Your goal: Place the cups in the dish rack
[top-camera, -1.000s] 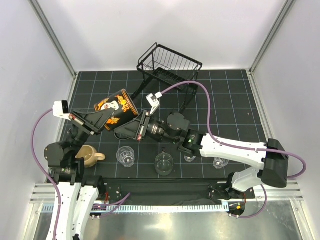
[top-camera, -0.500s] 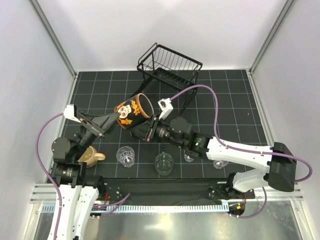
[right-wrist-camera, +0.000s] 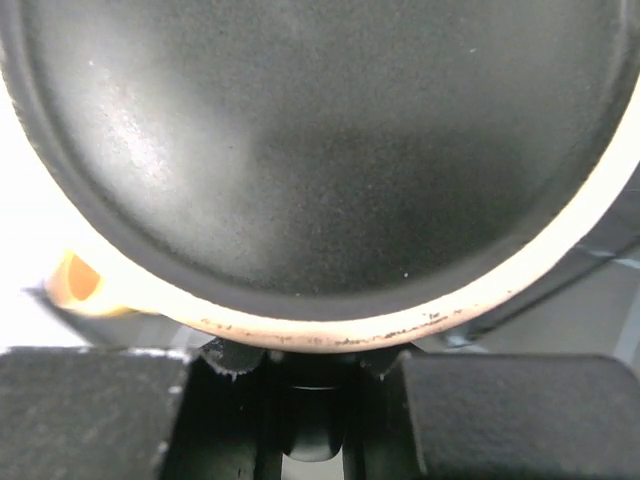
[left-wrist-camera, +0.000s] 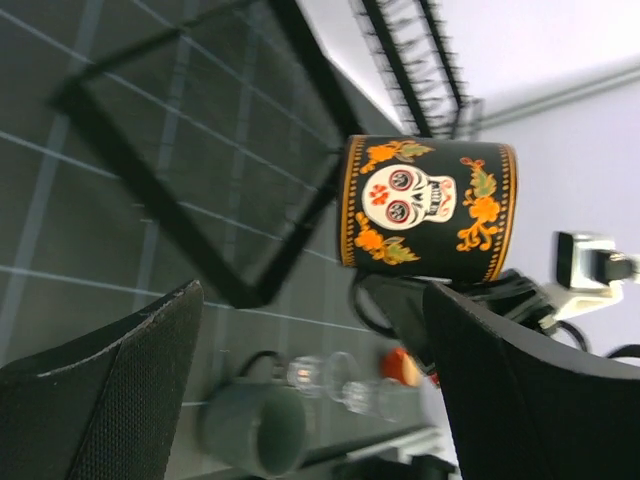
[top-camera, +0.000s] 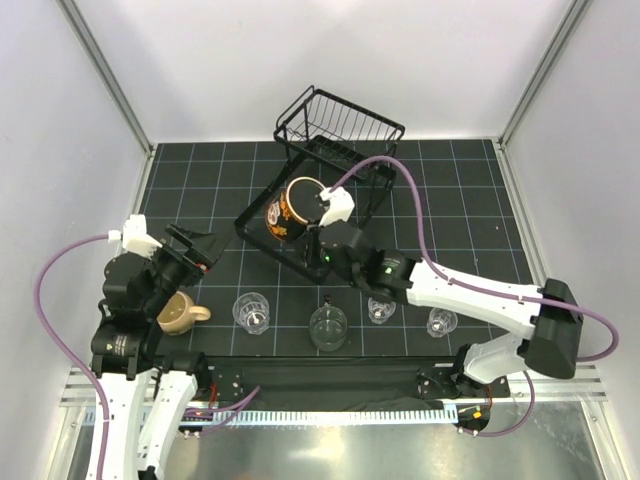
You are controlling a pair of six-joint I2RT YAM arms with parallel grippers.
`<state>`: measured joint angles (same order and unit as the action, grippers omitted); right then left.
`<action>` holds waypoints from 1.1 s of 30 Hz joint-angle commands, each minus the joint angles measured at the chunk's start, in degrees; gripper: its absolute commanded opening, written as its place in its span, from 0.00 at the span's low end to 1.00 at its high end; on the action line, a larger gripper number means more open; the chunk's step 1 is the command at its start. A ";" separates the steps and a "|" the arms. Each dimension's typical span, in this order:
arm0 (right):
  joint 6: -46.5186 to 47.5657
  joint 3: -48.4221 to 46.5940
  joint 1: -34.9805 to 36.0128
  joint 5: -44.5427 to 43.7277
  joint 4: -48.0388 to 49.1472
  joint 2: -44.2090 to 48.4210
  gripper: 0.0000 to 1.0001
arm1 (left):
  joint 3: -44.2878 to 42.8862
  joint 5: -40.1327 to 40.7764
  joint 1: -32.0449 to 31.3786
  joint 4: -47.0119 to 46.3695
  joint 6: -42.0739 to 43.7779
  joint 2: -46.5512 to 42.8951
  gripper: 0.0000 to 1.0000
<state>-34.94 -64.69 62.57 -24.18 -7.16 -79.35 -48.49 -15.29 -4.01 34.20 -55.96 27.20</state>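
My right gripper (top-camera: 308,232) is shut on the handle of a black mug with orange skull art (top-camera: 288,210), holding it above the flat lower frame of the black dish rack (top-camera: 262,235). In the right wrist view the mug's dark base (right-wrist-camera: 320,150) fills the frame above my gripper (right-wrist-camera: 320,375). My left gripper (top-camera: 203,250) stands open and empty, left of the mug and apart from it. In the left wrist view the mug (left-wrist-camera: 430,208) hangs beyond my open left gripper (left-wrist-camera: 320,400), beside the rack frame (left-wrist-camera: 200,270).
A beige handled mug (top-camera: 178,312) sits by the left arm. Clear glass tumblers (top-camera: 252,310) (top-camera: 328,328) (top-camera: 440,322) stand along the near edge. In the left wrist view a grey mug (left-wrist-camera: 250,430) and a red-orange cup (left-wrist-camera: 400,365) show. The rack's basket tier (top-camera: 345,125) is at the back.
My left gripper opened, let go of the black mug and drew back to the left. The right gripper carried the mug right and away, over the rack's lower frame.
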 commanded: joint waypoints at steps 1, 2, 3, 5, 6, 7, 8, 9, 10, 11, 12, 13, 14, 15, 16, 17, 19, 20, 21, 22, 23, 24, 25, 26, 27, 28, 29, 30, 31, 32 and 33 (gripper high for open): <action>6.98 -6.67 0.45 -10.44 2.42 -1.94 0.04 | -3.10 7.46 -0.03 9.57 8.50 0.84 0.87; 6.99 -7.73 0.37 -11.31 1.45 -3.43 0.04 | -2.93 7.64 -0.03 9.49 8.59 0.40 0.87; 7.08 -10.00 0.45 -12.72 -0.47 -4.75 0.04 | -2.93 7.73 -0.03 9.49 8.50 0.14 0.87; 6.99 -12.29 0.45 -13.61 -1.10 -8.88 0.04 | -2.93 7.73 -0.03 9.66 8.33 -0.48 0.87; 7.08 -13.00 0.45 -14.39 -1.10 -9.93 0.04 | -3.27 7.64 -0.03 9.84 8.33 -0.57 0.87; 7.25 -13.62 0.45 -14.83 -1.10 -12.64 0.04 | -3.45 7.73 -0.03 10.10 8.33 -0.57 0.87; 7.77 -15.28 0.45 -15.10 -1.19 -13.89 0.04 | -3.54 7.64 -0.03 10.71 8.41 -0.66 0.87; 7.95 -16.08 0.37 -16.06 -1.45 -15.38 0.04 | -3.89 7.73 -0.03 10.98 8.59 -0.74 0.87; 8.04 -16.87 0.28 -16.16 -1.46 -17.48 0.04 | -3.89 7.82 -0.03 11.33 8.68 -0.75 0.87; 8.30 -18.36 0.10 -16.42 -1.63 -18.81 0.04 | -3.98 7.82 -0.03 11.42 8.59 -0.92 0.87; 8.39 -19.07 -0.07 -16.59 -1.89 -19.78 0.04 | -3.81 7.82 -0.03 11.59 8.59 -1.01 0.87; 8.31 -19.94 -0.51 -16.86 -2.07 -20.66 0.04 | -3.72 7.82 -0.03 11.60 8.50 -1.10 0.87; 7.79 -20.91 -0.86 -16.69 -2.51 -22.15 0.04 | -3.72 7.82 -0.03 11.60 8.42 -1.18 0.87; 7.35 -21.18 -1.21 -16.42 -2.60 -22.60 0.04 | -3.72 7.82 -0.03 11.77 8.42 -1.10 0.87; 6.64 -21.36 -2.17 -15.64 -2.60 -23.12 0.04 | -3.72 7.64 -0.03 11.77 8.33 -1.01 0.87; 6.20 -21.79 -2.71 -15.11 -2.86 -24.00 0.04 | -3.63 7.56 -0.03 11.60 8.15 -0.92 0.86; 5.50 -22.15 -3.76 -14.58 -2.77 -25.06 0.04 | -3.28 7.03 -0.03 11.51 7.89 -0.84 0.86; 5.15 -22.41 -4.11 -14.40 -2.51 -25.50 0.04 | -3.19 6.94 -0.03 11.33 7.71 -0.92 0.86; 4.80 -22.41 -4.38 -13.96 -2.42 -26.20 0.04 | -3.02 6.85 -0.03 11.25 7.36 -1.01 0.86; 4.70 -22.24 -4.82 -13.70 -2.16 -26.55 0.04 | -2.93 6.59 -0.03 11.16 7.27 -1.01 0.85; 4.62 -22.06 -5.34 -13.78 -1.98 -26.90 0.04 | -2.93 6.59 -0.03 10.98 7.27 -1.18 0.85; 4.62 -22.06 -5.78 -13.87 -2.16 -27.60 0.04 | -2.84 6.50 -0.03 11.07 7.19 -1.36 0.85; 4.36 -22.06 -6.22 -13.96 -2.16 -27.96 0.04 | -2.93 6.50 -0.03 10.89 7.19 -1.54 0.85; 4.18 -21.89 -7.10 -13.70 -2.25 -28.31 0.04 | -2.93 6.67 -0.03 10.54 7.19 -1.71 0.85; 4.00 -21.80 -7.54 -13.44 -2.25 -28.66 0.04 | -2.93 6.76 -0.03 10.45 7.10 -1.89 0.85; 4.09 -21.54 -7.89 -13.43 -2.07 -29.28 0.04 | -2.93 6.76 -0.03 10.45 6.92 -1.80 0.85; 4.18 -21.27 -8.33 -13.78 -1.81 -29.46 0.04 | -2.93 6.68 -0.03 10.11 6.83 -1.71 0.85; 4.70 -21.18 -8.42 -14.05 -1.37 -29.81 0.04 | -3.01 6.59 -0.03 9.93 6.75 -1.63 0.85; 5.31 -21.01 -8.51 -14.40 -1.02 -30.42 0.04 | -3.01 6.41 -0.03 9.84 6.66 -1.54 0.85; 6.71 -20.92 -8.60 -14.75 -0.15 -30.77 0.04 | -3.01 6.41 -0.03 9.66 6.57 -1.45 0.84; 7.07 -21.01 -8.69 -15.53 -0.05 -31.12 0.04 | -3.01 6.15 -0.03 9.49 6.48 -1.27 0.84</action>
<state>-29.32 -82.41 53.58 -34.52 -16.99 -111.98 -50.35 -8.40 -4.01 45.32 -49.23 25.93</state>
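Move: From the right hand, which already holds the black skull cup, the cup's place in the rack's lower tier lies about 18 cm ahead, level left to right, and some 20 cm below. The gray mug stands roughly 14 cm back and 4 cm right of the hand, with the small glass 8 cm back and 16 cm right, both some 21 cm down. From the empty left hand, that place is about 21 cm ahead, 20 cm right and 26 cm below. Down and forward goes the right hand, keeping its pinch on the cup's handle: it sinks about 15 cm and reaches some 11 cm out, steeply down at first, then mostly forward, then down again into the rack's lower tier. The wrist turns some 30 degrees, so the fingers swing from forward-left to forward and down. The open, empty left hand eases about 4 cm down and left, with a slight tilt, then waits. ##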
